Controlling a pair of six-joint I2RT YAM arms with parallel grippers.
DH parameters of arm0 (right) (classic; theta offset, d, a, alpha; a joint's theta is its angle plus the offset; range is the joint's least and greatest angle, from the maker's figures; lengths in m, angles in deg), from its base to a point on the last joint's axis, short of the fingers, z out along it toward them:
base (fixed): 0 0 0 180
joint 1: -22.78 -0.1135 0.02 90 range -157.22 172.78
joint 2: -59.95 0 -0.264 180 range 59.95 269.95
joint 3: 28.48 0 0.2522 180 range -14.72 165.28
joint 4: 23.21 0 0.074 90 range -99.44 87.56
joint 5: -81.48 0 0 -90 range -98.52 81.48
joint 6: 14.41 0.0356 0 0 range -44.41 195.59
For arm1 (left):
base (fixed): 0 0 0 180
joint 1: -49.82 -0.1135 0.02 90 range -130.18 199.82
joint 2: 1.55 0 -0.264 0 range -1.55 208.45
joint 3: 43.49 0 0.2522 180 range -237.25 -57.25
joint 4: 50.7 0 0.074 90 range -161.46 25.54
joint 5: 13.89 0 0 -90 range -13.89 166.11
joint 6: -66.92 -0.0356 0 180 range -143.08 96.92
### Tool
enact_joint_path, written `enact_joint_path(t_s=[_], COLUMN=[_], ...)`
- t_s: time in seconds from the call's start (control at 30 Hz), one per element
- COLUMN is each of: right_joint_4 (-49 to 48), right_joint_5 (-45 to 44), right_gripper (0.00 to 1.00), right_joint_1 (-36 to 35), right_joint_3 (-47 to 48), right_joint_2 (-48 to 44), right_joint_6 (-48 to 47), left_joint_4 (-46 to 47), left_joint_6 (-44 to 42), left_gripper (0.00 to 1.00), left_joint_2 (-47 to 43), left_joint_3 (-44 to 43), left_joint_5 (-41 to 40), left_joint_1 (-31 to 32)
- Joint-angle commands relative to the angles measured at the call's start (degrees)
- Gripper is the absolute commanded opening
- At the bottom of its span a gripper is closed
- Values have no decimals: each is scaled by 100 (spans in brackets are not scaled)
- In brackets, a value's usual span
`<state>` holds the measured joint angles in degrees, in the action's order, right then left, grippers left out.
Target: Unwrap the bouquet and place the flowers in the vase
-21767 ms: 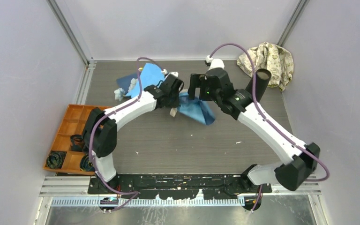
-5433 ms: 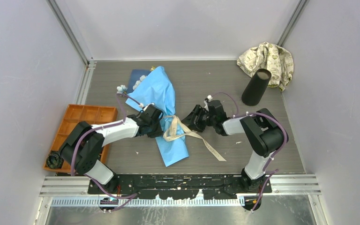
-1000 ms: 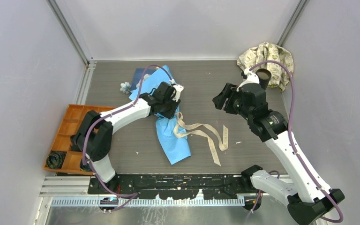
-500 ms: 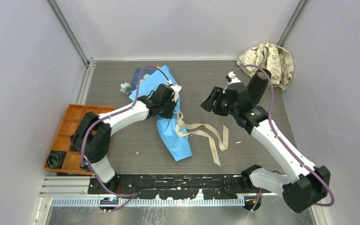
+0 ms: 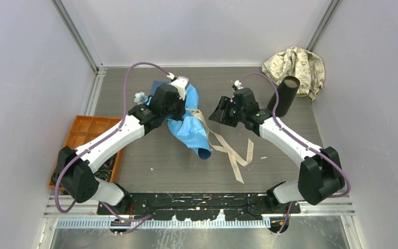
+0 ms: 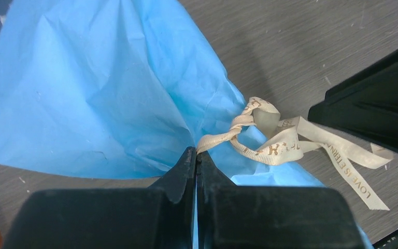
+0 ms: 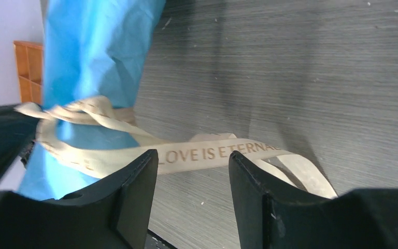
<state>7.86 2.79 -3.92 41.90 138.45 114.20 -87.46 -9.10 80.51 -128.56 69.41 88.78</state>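
Note:
The bouquet [image 5: 190, 127] is a crumpled blue paper bundle, its upper part raised off the table. My left gripper [image 5: 178, 110] is shut on its wrap [image 6: 109, 88], right where the cream ribbon [image 6: 269, 142] is knotted. Pale blue flowers [image 5: 140, 97] peek out at the bundle's far left end. The ribbon's loose tails [image 5: 234, 151] trail across the table to the right. My right gripper [image 5: 218, 115] is open just right of the bundle, with the printed ribbon [image 7: 223, 153] stretched just beyond its fingertips [image 7: 144, 171]. The black vase [image 5: 284, 96] stands upright at the back right.
A beige patterned cloth [image 5: 298, 63] lies bunched in the back right corner behind the vase. An orange compartment tray [image 5: 85, 136] sits at the left table edge, holding dark coiled items. Grey walls close in the table on three sides.
My left gripper has shut on the wrap and drawn the bouquet up and toward the back. My right gripper has swung left from near the vase to beside the ribbon.

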Motion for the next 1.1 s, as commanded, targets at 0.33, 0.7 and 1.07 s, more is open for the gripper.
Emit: enact_joint_path(t_s=[0.33, 0.7, 1.07], right_joint_4=[-897, -1161, -1306], right_joint_5=[145, 261, 274], right_gripper=[59, 58, 12], right_joint_1=[-764, -1006, -1368], right_joint_3=[614, 1179, 1087], right_joint_2=[575, 1982, 2270], right_joint_6=[96, 230, 327], left_joint_4=[541, 652, 679], left_joint_6=[441, 562, 552], left_gripper=[0, 0, 0], left_joint_2=[-106, -277, -114], left_joint_3=[999, 1219, 1055], left_joint_5=[61, 151, -57], left_joint_1=[19, 18, -1])
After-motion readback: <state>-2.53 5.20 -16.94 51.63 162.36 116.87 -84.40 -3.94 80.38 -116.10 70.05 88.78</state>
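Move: The ribbon knot on the blue wrap hangs about 11 cm to the right hand's left, 2 cm farther out and nearly level in height. The left hand already pinches a twisted end of the ribbon, with the knot some 4 cm to its right and 5 cm below. From the right hand, the wrap's curled near end is about 14 cm back, 5 cm left and 7 cm lower; the loose ribbon tails cross 14 cm back, 7 cm right and 11 cm down. The ribbon and wrap are let down by the left hand, which keeps its pinch, sinks about 8 cm while easing back 3 cm and tipping down 10 degrees, then holds. The right hand rises slightly, swings about 12 cm left, then drops to end some 7 cm lower beside the left fingertips, its fingers closing from half open on the ribbon and wrap by the knot. ##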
